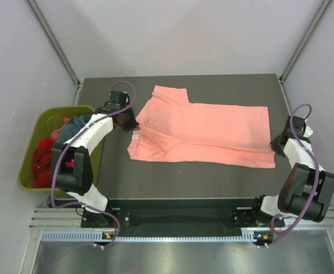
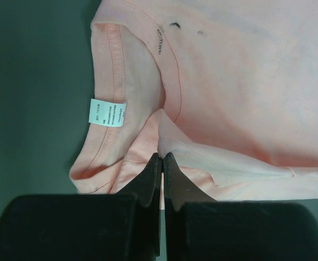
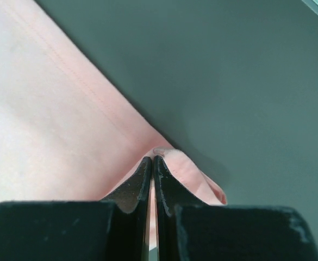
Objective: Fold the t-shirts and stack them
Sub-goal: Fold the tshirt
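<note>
A large salmon-pink t-shirt (image 1: 206,134) lies flat across the dark table, collar to the left and hem to the right. My left gripper (image 1: 133,127) is at the collar end. In the left wrist view it (image 2: 162,157) is shut on a pinched fold of the shirt (image 2: 245,81) beside the neckline, near the white label (image 2: 107,113). My right gripper (image 1: 274,145) is at the hem, short of its near right corner. The right wrist view shows it (image 3: 152,159) shut on a small raised fold of the hem (image 3: 50,109). More t-shirts, red (image 1: 43,162) and dark teal (image 1: 78,121), lie in the bin.
The olive-green plastic bin (image 1: 64,109) stands off the table's left edge beside the left arm. Grey walls close in on three sides. Bare dark table (image 1: 212,83) shows behind the shirt and in front of it (image 1: 201,180).
</note>
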### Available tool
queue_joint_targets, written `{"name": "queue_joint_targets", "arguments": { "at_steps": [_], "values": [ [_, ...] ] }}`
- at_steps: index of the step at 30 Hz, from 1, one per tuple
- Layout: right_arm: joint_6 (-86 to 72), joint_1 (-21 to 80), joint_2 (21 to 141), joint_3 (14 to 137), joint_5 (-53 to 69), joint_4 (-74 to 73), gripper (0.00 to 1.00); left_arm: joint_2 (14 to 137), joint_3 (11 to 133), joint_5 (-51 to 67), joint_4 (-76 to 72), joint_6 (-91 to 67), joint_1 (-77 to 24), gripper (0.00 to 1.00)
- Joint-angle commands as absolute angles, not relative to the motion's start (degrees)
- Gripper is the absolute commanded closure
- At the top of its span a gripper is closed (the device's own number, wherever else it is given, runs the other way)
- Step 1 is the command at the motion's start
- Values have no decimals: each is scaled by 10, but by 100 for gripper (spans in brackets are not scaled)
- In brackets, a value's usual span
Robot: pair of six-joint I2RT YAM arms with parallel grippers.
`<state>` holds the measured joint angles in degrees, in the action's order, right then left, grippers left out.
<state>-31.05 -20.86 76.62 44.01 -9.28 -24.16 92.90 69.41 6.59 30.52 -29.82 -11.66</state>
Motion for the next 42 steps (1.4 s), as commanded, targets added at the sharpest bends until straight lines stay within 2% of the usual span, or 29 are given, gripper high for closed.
{"name": "queue_joint_targets", "arguments": {
  "at_steps": [1, 11, 42],
  "values": [
    [-308, -215, 772, 472, -63, -196, 100, 929, 723, 58, 299, -292, -113, 100],
    [-265, -214, 828, 506, -19, -178, 100, 963, 741, 42, 300, -294, -114, 100],
    [-232, -200, 916, 581, -18, -195, 100, 1045, 789, 40, 298, -293, -113, 100]
  ]
}}
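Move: Both hands already hold the t-shirt's lifted near side. From the left hand the far shoulder lies about 14 cm ahead and 5 cm to the right, the white neck tag level and some 3 cm left, the far sleeve roughly 22 cm ahead and 18 cm right, all about 8 cm below. From the right hand the far hem corner is around 25 cm ahead, 3 cm left and 4 cm down; the near fold's hem end is 7 cm back, directly behind, at that depth too. Forward over the t-shirt go both closed grippers, still pinching the cloth: the right one leads with about 6 cm towards the far hem corner, sinking a centimetre and turning some 10 degrees counter-clockwise. The left creeps about 3 cm ahead towards the far shoulder, rising barely at first, then sinking about as far towards the shirt, its wrist nearly unchanged. ##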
